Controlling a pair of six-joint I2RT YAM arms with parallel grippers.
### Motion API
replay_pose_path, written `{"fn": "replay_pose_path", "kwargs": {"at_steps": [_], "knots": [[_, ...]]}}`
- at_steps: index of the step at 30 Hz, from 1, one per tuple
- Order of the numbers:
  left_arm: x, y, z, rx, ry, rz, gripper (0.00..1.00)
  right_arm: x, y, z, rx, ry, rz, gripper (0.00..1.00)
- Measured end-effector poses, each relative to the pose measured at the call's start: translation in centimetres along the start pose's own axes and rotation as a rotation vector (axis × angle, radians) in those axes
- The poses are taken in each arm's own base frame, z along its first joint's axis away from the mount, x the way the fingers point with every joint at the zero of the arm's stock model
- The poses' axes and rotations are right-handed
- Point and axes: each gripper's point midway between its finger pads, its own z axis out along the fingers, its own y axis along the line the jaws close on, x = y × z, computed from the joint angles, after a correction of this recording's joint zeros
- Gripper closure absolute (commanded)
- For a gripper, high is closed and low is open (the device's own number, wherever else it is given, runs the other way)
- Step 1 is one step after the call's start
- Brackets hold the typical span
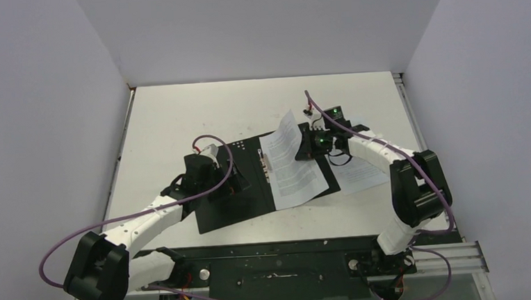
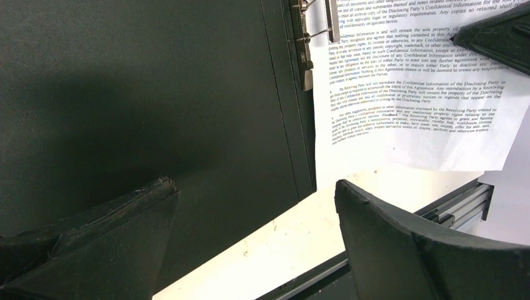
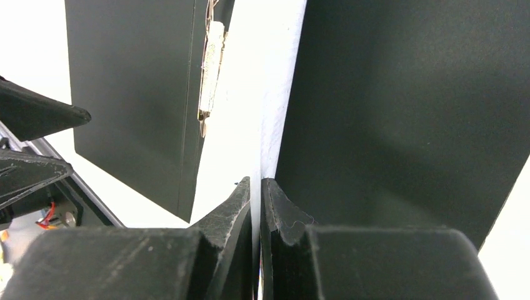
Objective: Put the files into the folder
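Observation:
The folder [image 1: 242, 208] lies open on the table, black inside up, with its metal spine clip [image 1: 266, 165] in the middle. One printed file sheet [image 1: 293, 172] lies over the folder's right half, its left edge at the clip. My right gripper [image 1: 307, 147] is shut on that sheet's far right edge and holds it lifted; in the right wrist view the jaws [image 3: 256, 182] pinch the white sheet [image 3: 275, 94] edge-on over the folder [image 3: 406, 106]. My left gripper [image 1: 237, 183] is open and empty above the folder's left half [image 2: 156, 94], near its front edge. A second sheet [image 1: 362, 175] lies right of the folder.
The white table [image 2: 294, 237] shows in front of the folder, with a metal rail [image 2: 456, 206] along its near edge. The right arm [image 1: 388, 156] reaches over the second sheet. Grey walls enclose the table on three sides.

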Motion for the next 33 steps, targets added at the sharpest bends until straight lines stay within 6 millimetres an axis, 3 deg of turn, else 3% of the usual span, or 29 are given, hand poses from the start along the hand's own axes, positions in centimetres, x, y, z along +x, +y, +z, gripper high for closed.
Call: {"fn": "replay_pose_path", "kwargs": {"at_steps": [10,33], "knots": [[0.1,-0.2,-0.3,0.017,0.000,0.018,0.04,0.2,-0.8,0.8,0.088,0.056,-0.071,0.94],[1.1,0.4,-0.3,0.015,0.028,0.021,0.03,0.0,-3.7,2.1,0.218,0.060,-0.050,0.62]]}}
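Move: The right hand still pinches the paper's right edge, a bit right of the middle of the folder's right half, which lies about 1 cm to its left, level with it and some 8 cm below. The metal clip on the spine is roughly 12 cm to its left, no farther out; the loose sheet lies about 22 cm to its right and 2 cm farther out. From the idle left hand, that right half's middle is some 20 cm right and 7 cm ahead. The right hand's pinch on the paper's right edge ends: still closed, the hand sinks over the folder's right half, then spreads the fingers to about a third while sinking on and easing forward, some 3.5 cm down and 2 cm forward in all. Its fingertips tilt about 10 to 15 degrees more steeply down, and one finger stays on each side of the paper's edge. ##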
